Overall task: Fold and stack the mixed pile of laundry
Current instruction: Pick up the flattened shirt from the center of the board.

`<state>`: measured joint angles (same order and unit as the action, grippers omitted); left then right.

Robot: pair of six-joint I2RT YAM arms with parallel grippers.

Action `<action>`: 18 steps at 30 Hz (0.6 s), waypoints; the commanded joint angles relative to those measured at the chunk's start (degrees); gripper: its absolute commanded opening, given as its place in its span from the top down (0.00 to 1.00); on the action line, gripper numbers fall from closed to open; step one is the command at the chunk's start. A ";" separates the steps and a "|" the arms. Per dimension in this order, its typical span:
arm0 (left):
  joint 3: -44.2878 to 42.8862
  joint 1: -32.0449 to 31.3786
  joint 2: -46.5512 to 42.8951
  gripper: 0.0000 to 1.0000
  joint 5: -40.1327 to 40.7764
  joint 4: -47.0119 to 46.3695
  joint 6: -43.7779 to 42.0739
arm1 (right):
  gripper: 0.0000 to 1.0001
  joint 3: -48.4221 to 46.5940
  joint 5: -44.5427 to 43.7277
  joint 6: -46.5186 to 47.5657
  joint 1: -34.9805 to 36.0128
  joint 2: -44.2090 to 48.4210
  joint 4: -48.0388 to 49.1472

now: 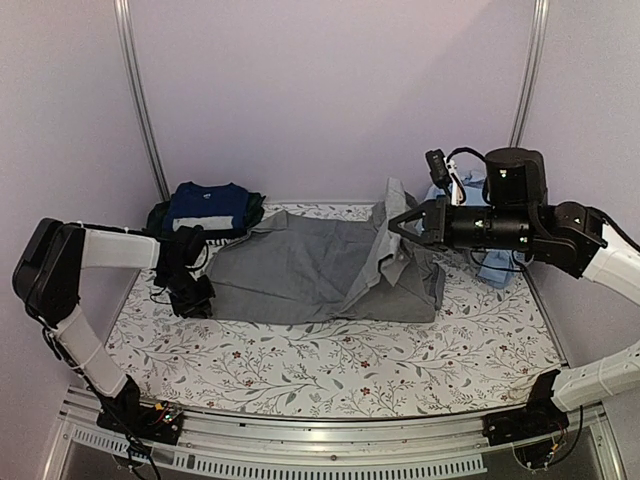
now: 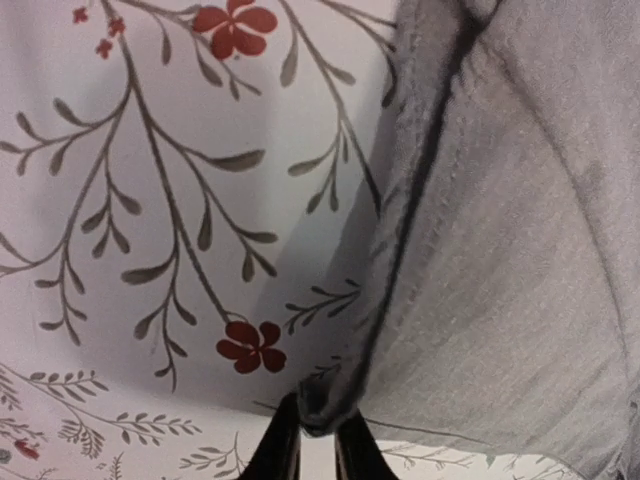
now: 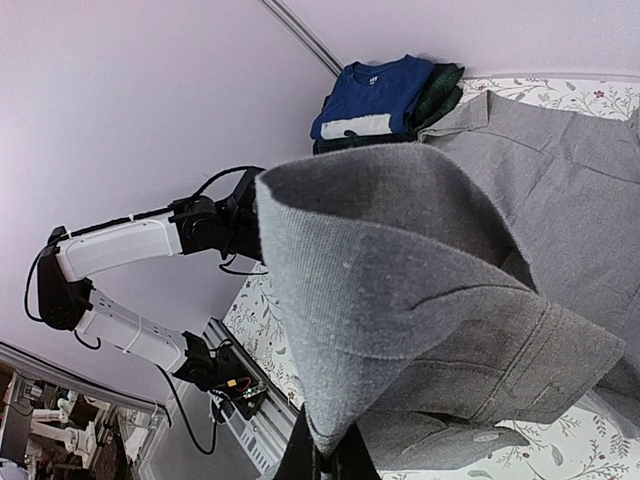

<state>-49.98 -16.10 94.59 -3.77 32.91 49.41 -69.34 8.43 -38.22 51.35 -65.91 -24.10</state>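
Note:
A grey collared shirt lies spread across the middle of the table. My left gripper is low at its near left corner. In the left wrist view that gripper pinches the corner of the grey shirt between its dark fingertips. My right gripper holds the shirt's right side lifted off the table. The right wrist view shows this gripper shut on a hanging fold of the grey shirt. A folded navy T-shirt rests on a dark green piece at the back left.
The white floral sheet covers the table. A light blue shirt lies at the back right, behind the right arm. Pale walls and metal posts enclose the back. A metal rail runs along the near edge.

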 commanded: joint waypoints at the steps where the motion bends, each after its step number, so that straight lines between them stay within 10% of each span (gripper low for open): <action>1: 0.30 0.06 5.26 1.00 -0.67 5.17 -1.68 | 1.00 0.00 -4.51 -0.93 -0.20 3.77 0.47; 18: 8.69 -9.08 -31.82 1.00 -8.04 34.64 12.00 | 1.00 6.78 5.99 -16.59 2.34 18.99 -23.06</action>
<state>-41.23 -24.71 67.46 -9.93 59.72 56.99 -62.94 12.49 -49.43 52.58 -49.41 -41.65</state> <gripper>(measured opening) 0.006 0.015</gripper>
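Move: The left fingers are down at the board, around the near-left corner of the flat grey shirt, whose middle lies some 15 cm ahead of them, 25 cm right and about level; the folded stack stands roughly 30 cm ahead and 4 cm left. The right hand holds another part of the shirt up, with the shirt's middle about 20 cm ahead, 15 cm left and 35 cm below, and the laundry pile around 32 cm ahead, 22 cm right and 28 cm below. The left fingers finish closing on the shirt's near-left corner and, after a brief hold, drag it straight back about 14 cm towards the board's near edge, lifting some 5 cm as they go and tilting slightly. The right hand keeps its pinch on the raised part, easing right and a little up first, then drawing back and down while still going right, about 10 cm in all, away from the left hand, its fingers tipping downward some 15 degrees. ##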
